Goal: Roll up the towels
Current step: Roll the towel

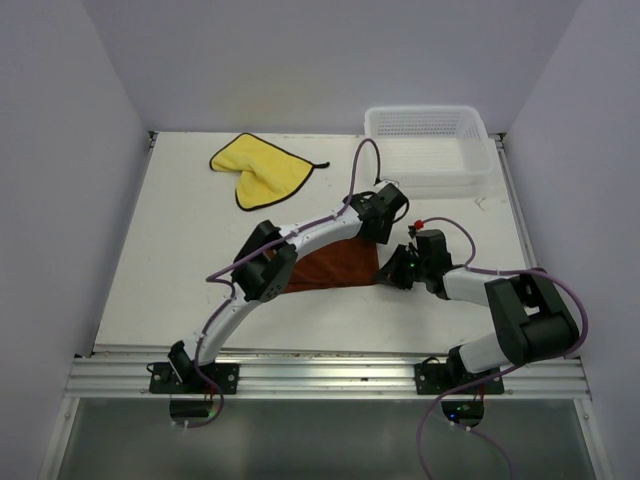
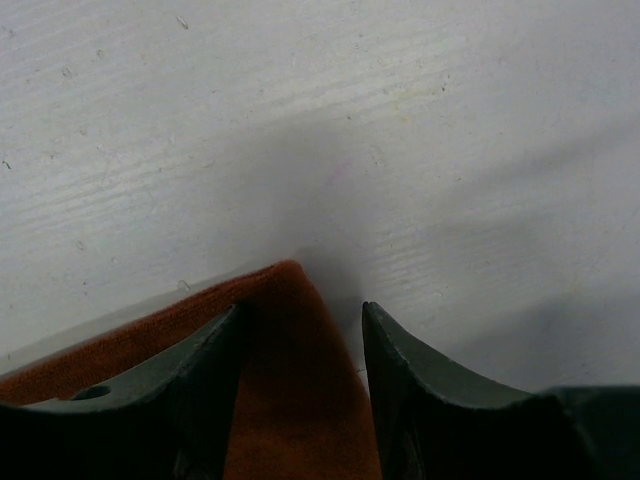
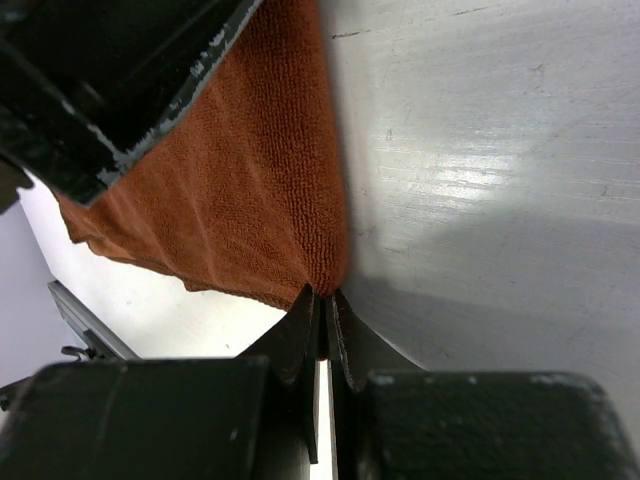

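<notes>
The rust-brown towel point(image 1: 330, 268) lies flat on the white table between the two arms. Its far right corner point(image 2: 290, 380) sits between the jaws of my left gripper point(image 2: 302, 307), which stand apart; the left finger touches the cloth and a gap shows beside the right finger. In the top view that gripper point(image 1: 385, 225) points down over the towel's upper right corner. My right gripper point(image 3: 322, 295) is shut on the towel's near right corner point(image 3: 240, 200), low at the table point(image 1: 392, 272). The yellow towel point(image 1: 262, 170), crumpled with dark edging, lies at the back left, away from both grippers.
A white mesh basket point(image 1: 425, 112) stands at the back right against the wall. Purple cables loop over both arms. An aluminium rail point(image 1: 330, 375) runs along the near edge. Grey walls close in the table on the left, back and right.
</notes>
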Available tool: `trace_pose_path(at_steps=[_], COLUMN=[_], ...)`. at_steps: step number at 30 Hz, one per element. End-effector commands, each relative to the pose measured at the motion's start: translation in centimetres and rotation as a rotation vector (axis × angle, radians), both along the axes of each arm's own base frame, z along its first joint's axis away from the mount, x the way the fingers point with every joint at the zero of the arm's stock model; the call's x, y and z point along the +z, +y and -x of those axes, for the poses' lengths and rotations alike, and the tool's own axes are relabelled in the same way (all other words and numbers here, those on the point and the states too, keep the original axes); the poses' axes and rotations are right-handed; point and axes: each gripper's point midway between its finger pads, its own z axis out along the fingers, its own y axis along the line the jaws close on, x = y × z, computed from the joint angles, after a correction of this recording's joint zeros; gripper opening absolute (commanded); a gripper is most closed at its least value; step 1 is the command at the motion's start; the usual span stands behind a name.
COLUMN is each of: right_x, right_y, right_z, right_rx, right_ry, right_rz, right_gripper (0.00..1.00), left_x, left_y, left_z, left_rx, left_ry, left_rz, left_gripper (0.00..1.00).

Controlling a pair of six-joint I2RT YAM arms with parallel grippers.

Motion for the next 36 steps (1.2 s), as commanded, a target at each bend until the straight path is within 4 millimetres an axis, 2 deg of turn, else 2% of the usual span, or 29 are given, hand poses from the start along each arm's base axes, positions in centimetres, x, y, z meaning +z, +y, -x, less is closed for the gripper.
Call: trace_pose_path(at_steps=[1, 6, 11, 17, 19, 20, 21, 22, 23, 24, 25, 26, 28, 29, 31, 32, 34, 35, 36], right_x=[-3.3, -3.0, -3.1, -3.0, -2.4, -2.6, -2.3, -1.7, -1.6, -1.0, -0.6, -0.5, 0.0, 0.2, 0.6, 0.6, 1.1, 1.1, 1.6], right_y=[-2.3, -2.8, -3.2, -3.3, -3.0, -3.3, -3.6, -3.0, -3.3, -3.4, -3.6, -3.7, -4.2, -4.3, -4.4, -4.5, -4.3, -4.7, -4.5], right_z=[2.6, 2.5, 2.8, 3.1, 2.4, 3.1, 2.7, 2.7, 3.2, 2.6, 2.5, 2.9, 2.5, 2.7, 2.5, 2.7, 2.5, 2.5, 2.2], right_rx=[-0.024, -0.029, -0.018, 0.005, 0.015, 0.022, 0.01, 0.032, 0.039, 0.038, 0.036, 0.045, 0.032, 0.033, 0.031, 0.034, 0.045, 0.043, 0.054], right_ry=[0.101, 0.082, 0.066, 0.062, 0.021, 0.049, 0.025, -0.011, -0.003, -0.031, -0.046, -0.042, -0.062, -0.061, -0.072, -0.068, -0.085, -0.085, -0.104], right_rz=[0.128, 0.156, 0.188, 0.239, 0.271, 0.301, 0.34, 0.358, 0.394, 0.43, 0.457, 0.483, 0.522, 0.53, 0.545, 0.564, 0.583, 0.611, 0.626], right_gripper=[0.0, 0.0, 0.0, 0.0, 0.0, 0.0, 0.0, 0.0, 0.0, 0.0, 0.0, 0.0, 0.0, 0.0, 0.0, 0.0, 0.0, 0.0, 0.0], left_x=[1.2, 0.6, 0.1, 1.9, 2.5, 2.6, 2.8, 3.3, 3.3, 3.6, 4.5, 4.0, 5.3, 5.0, 6.7, 6.4, 7.9, 7.5, 8.1], left_y=[-0.8, -0.3, 0.4, 0.1, 0.2, 0.2, 0.3, 0.3, 0.4, 0.4, 0.4, 0.7, 0.5, 0.6, 0.3, 0.4, 0.2, 0.3, 0.1], left_z=[-1.4, -1.6, -2.1, -3.8, -4.4, -4.4, -4.7, -4.8, -4.7, -5.1, -5.2, -5.0, -5.6, -5.4, -6.0, -5.8, -6.2, -5.9, -6.3], left_rx=[0.045, 0.064, 0.088, 0.098, 0.103, 0.103, 0.108, 0.11, 0.109, 0.114, 0.119, 0.12, 0.12, 0.117, 0.112, 0.109, 0.102, 0.098, 0.094], left_ry=[-0.019, -0.01, 0.001, -0.016, -0.025, -0.024, -0.026, -0.034, -0.028, -0.038, -0.049, -0.039, -0.059, -0.051, -0.091, -0.089, -0.126, -0.118, -0.137], left_rz=[0.067, 0.058, 0.072, 0.155, 0.17, 0.175, 0.184, 0.194, 0.2, 0.221, 0.242, 0.243, 0.3, 0.307, 0.359, 0.361, 0.411, 0.415, 0.44], left_gripper=[0.53, 0.45, 0.3, 0.13, 0.11, 0.11, 0.11, 0.11, 0.11, 0.08, 0.08, 0.08, 0.06, 0.05, 0.05, 0.05, 0.05, 0.05, 0.05])
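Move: The brown towel's far right corner lies just off the left hand's half-open fingers, about 2 cm ahead, 1 cm to the left and 1 cm lower. From that hand, the white basket's middle is about 21 cm ahead and 12 cm right, and the yellow towel's about 16 cm ahead and 27 cm left. The right hand still pinches the towel's near right corner; the far corner lies some 13 cm ahead of it and 1 cm left. The left hand slides low over the table, about 2 cm forward and slightly left, onto the brown towel's far right corner, its half-open fingers shutting to pinch the corner, then rises about 1 cm as the wrist rolls some 15 degrees so that the fingers tip farther to the right. The right hand keeps its grip on the near right corner and, mostly in the second half, draws it some 3 cm to the right with a little back and up, while its wrist rolls nearly 30 degrees so that its left-slanting fingers come to point more steeply down. ##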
